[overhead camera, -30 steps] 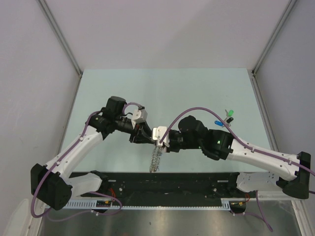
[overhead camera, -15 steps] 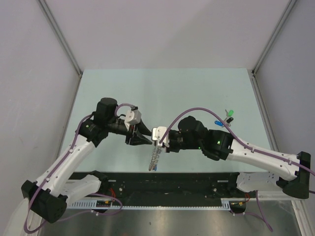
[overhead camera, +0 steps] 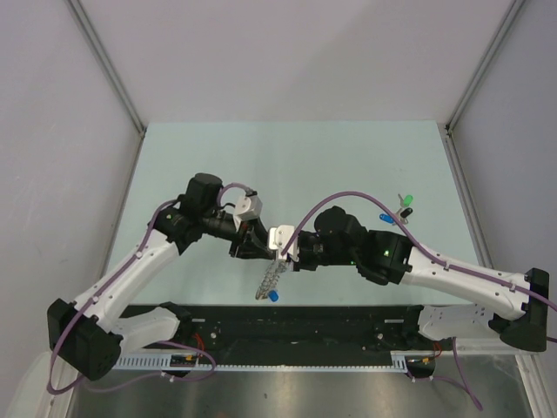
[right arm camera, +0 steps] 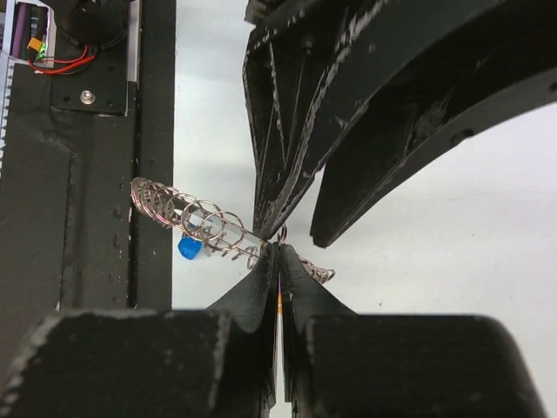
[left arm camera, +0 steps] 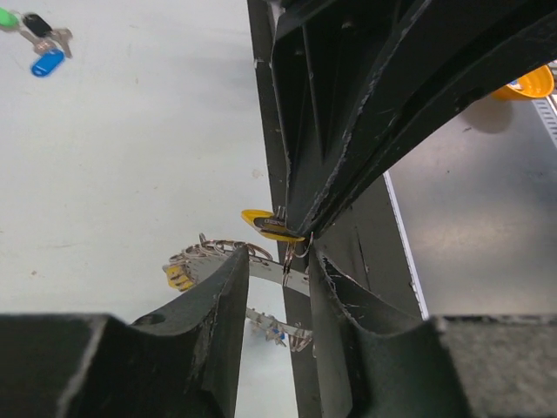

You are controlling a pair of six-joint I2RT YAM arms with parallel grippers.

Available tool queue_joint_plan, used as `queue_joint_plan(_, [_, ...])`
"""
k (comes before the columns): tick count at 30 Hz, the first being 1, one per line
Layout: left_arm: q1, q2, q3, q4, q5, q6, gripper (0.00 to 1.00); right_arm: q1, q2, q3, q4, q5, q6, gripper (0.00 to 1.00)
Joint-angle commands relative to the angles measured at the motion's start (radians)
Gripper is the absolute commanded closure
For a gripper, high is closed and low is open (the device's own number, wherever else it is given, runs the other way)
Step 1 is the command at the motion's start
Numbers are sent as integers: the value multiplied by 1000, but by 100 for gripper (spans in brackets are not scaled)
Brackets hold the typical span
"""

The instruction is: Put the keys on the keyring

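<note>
The keyring [overhead camera: 271,280] is a grey coiled ring that hangs tilted below my two grippers, over the table's near edge. A blue key [overhead camera: 272,296] dangles at its lower end. My right gripper [overhead camera: 278,255] is shut on the yellow key [left arm camera: 268,225], and that key's small split ring sits at the fingertips against the keyring [right arm camera: 196,218]. My left gripper [overhead camera: 258,246] faces it from the left, its jaws apart. In the left wrist view the keyring [left arm camera: 213,252] crosses just beyond the fingertips of the left gripper [left arm camera: 277,261]. No grip on the ring shows.
Loose keys lie on the table at the right, one green [overhead camera: 405,202] and one blue [overhead camera: 385,218]. In the left wrist view they show as green [left arm camera: 7,17], black [left arm camera: 36,23] and blue [left arm camera: 48,63]. A black rail [overhead camera: 305,318] runs along the near edge under the ring.
My left gripper drew back to the left, then returned close to the right gripper. The keyring's lower end swung left and the blue key now shows at its bottom. The right arm stayed put.
</note>
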Motion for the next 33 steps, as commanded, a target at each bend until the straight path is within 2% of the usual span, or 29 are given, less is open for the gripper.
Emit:
queue_joint_plan(1, [-21,37,29,-71,15,56,65,8,-14,14,46,13,-6,100])
queue_joint_plan(9, [-24,32,24,-116,11,94,76,8,-16,14,40,21,-8,100])
queue_joint_plan(14, [-24,22,21,-100,17,90,100,8,-19,16,29,28,-8,100])
queue_joint_plan(19, [-21,-14,4,-33,-2,33,100,8,-37,14,-2,44,-2,100])
queue_joint_plan(22, [-6,-53,-28,82,-25,-73,100,8,-46,14,-29,50,1,100])
queue_joint_plan(27, [19,-124,-112,393,-66,-350,100,11,-48,13,-74,53,14,100])
queue_joint_plan(33, [19,-208,-191,619,-169,-574,100,17,-45,-24,-33,45,32,100])
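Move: The yellow-tagged key is right at the left fingertips, about 1 cm to their right and 2 cm below. The keyring hangs from there, its middle some 5 cm below the left hand and 2 cm back. The blue tag dangles lower on it, roughly 9 cm down and 4 cm back. From the right hand, which already holds the ring with shut fingers, the yellow-tagged key lies about 1 cm ahead, 1 cm left and 1 cm below. The left fingers, half open around the wire beside the yellow tag, sink just under 2 cm and pinch shut on it right against the right fingertips. Then the left hand lifts it nearly 3 cm, edging about 1 cm forward late on while its wrist swings some 10 degrees counter-clockwise. The right hand keeps its grip and drifts about 1 cm to its right. ##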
